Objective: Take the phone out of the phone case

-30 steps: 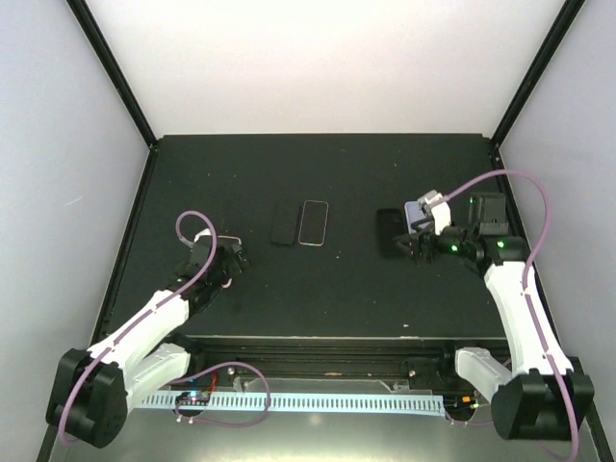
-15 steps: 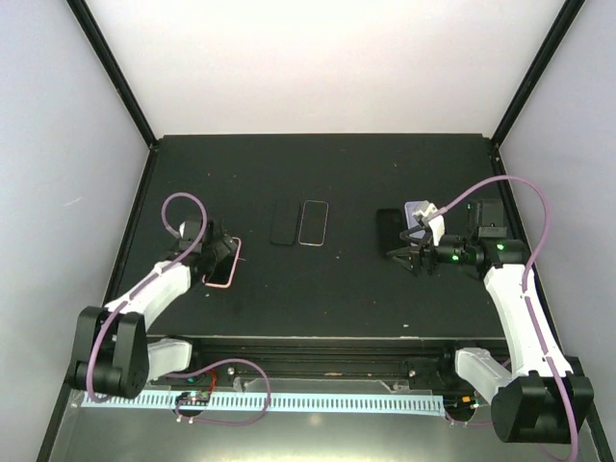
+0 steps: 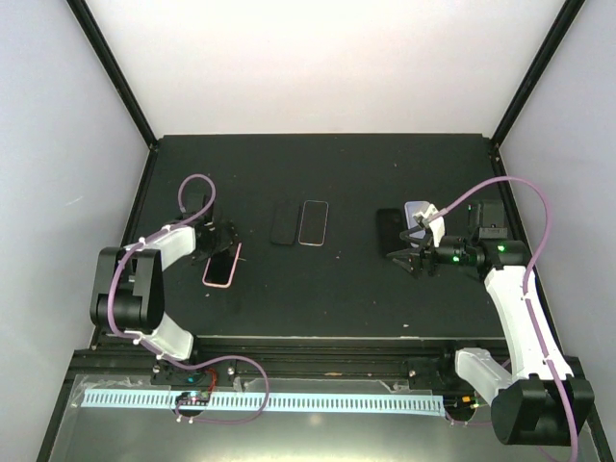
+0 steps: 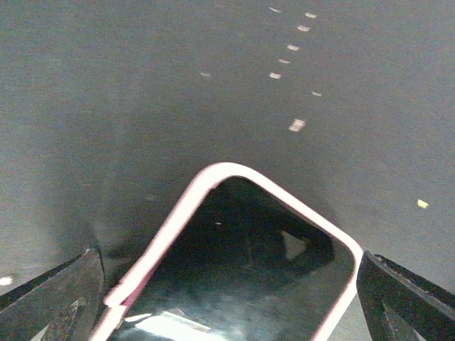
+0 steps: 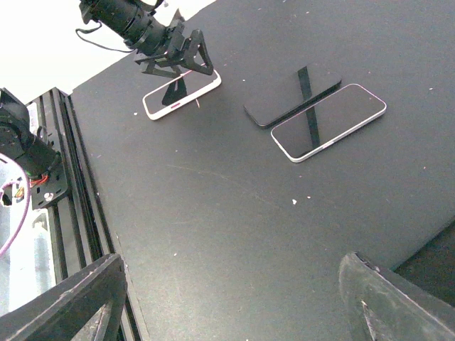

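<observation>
A phone in a pink case (image 3: 222, 266) lies flat at the left of the black table (image 3: 327, 289). My left gripper (image 3: 221, 241) hovers at its far end. In the left wrist view the pink-cased phone (image 4: 242, 270) shows one rounded end between my wide-open left gripper (image 4: 231, 305), and neither of its fingers (image 4: 57, 302) touches it. My right gripper (image 3: 402, 258) is open over bare table at the right. Its wrist view shows the right gripper (image 5: 234, 305) with nothing between the fingers, and the pink-cased phone (image 5: 181, 94) far off under the left gripper (image 5: 174, 57).
A black phone (image 3: 282, 224) and a white-edged phone (image 3: 313, 223) lie side by side mid-table. A flat black item (image 3: 388, 229) and a pale lilac item (image 3: 418, 209) lie just behind the right gripper. The table's front rail (image 3: 318, 346) runs along the near edge.
The left arm has folded back to the left and its gripper has shifted to the far end of the pink-cased phone, which now lies mostly uncovered. The right gripper turned leftward and opened slightly.
</observation>
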Tool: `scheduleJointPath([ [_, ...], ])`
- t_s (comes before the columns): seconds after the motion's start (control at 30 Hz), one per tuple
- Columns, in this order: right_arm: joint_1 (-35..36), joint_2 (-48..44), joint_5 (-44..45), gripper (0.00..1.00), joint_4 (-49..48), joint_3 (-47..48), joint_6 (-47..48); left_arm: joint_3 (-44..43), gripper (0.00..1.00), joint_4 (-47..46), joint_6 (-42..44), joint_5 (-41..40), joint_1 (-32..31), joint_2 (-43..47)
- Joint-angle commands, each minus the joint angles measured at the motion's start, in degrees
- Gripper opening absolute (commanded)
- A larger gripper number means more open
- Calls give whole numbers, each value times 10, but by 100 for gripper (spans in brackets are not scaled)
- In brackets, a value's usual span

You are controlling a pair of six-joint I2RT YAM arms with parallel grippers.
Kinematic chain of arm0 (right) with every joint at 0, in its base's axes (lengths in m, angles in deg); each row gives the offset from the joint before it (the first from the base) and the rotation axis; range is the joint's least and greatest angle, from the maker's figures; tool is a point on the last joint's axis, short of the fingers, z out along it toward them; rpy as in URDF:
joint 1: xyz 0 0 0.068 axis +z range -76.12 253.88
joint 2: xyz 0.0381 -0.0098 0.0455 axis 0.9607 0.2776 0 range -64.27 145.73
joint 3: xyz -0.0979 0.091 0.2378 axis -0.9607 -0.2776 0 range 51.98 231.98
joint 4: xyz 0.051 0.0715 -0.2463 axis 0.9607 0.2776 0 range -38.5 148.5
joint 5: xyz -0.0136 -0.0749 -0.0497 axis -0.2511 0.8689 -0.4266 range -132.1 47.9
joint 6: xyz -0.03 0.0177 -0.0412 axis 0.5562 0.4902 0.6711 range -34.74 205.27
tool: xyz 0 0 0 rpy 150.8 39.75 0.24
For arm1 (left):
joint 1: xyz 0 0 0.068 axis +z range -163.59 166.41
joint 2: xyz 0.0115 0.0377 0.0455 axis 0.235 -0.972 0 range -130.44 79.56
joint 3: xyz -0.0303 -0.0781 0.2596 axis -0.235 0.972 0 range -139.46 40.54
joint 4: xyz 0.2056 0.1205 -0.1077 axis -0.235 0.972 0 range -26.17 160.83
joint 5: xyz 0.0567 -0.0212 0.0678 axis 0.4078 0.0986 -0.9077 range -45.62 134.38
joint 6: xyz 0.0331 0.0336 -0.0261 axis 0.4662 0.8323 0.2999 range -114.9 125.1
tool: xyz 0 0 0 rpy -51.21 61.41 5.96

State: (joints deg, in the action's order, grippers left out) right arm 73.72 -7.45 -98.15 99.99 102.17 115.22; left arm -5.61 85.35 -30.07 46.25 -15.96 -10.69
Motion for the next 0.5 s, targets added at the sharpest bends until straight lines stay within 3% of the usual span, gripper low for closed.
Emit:
scheduleJointPath([
  [0.0, -3, -7, 3, 83, -8, 3, 12, 19, 99, 21, 32, 88, -9, 0],
  [0.27, -3, -6, 7, 84, -9, 3, 10, 39, 99, 55, 43, 109, -70, 46],
  [0.47, -3, -9, 8, 84, -7, 2, 11, -3, 99, 131, 91, 30, -138, 53],
])
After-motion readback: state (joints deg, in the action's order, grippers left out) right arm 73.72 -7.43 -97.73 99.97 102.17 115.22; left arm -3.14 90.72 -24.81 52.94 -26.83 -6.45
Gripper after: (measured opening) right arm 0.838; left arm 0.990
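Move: The pink-cased phone lies flat right under my wide-open left hand, its middle about 5 cm back, 1 cm to the left and 1 or 2 cm below the finger point. The black phone case is about 18 cm to my left hand's right and 8 cm farther out, with the white-rimmed phone just beyond it, some 28 cm right and also 8 cm out. From my right hand, the pink-cased phone is about 52 cm left, 4 cm ahead and 20 cm below. Staying low over the table, I take my left hand about 8 cm to the right and 4 to 5 cm back towards my base, faster as I go, turning it nearly 20 degrees clockwise. The fingers stay wide open astride the far part of the pink-cased phone, and the left finger pushes along its left edge, sliding it over the table. ##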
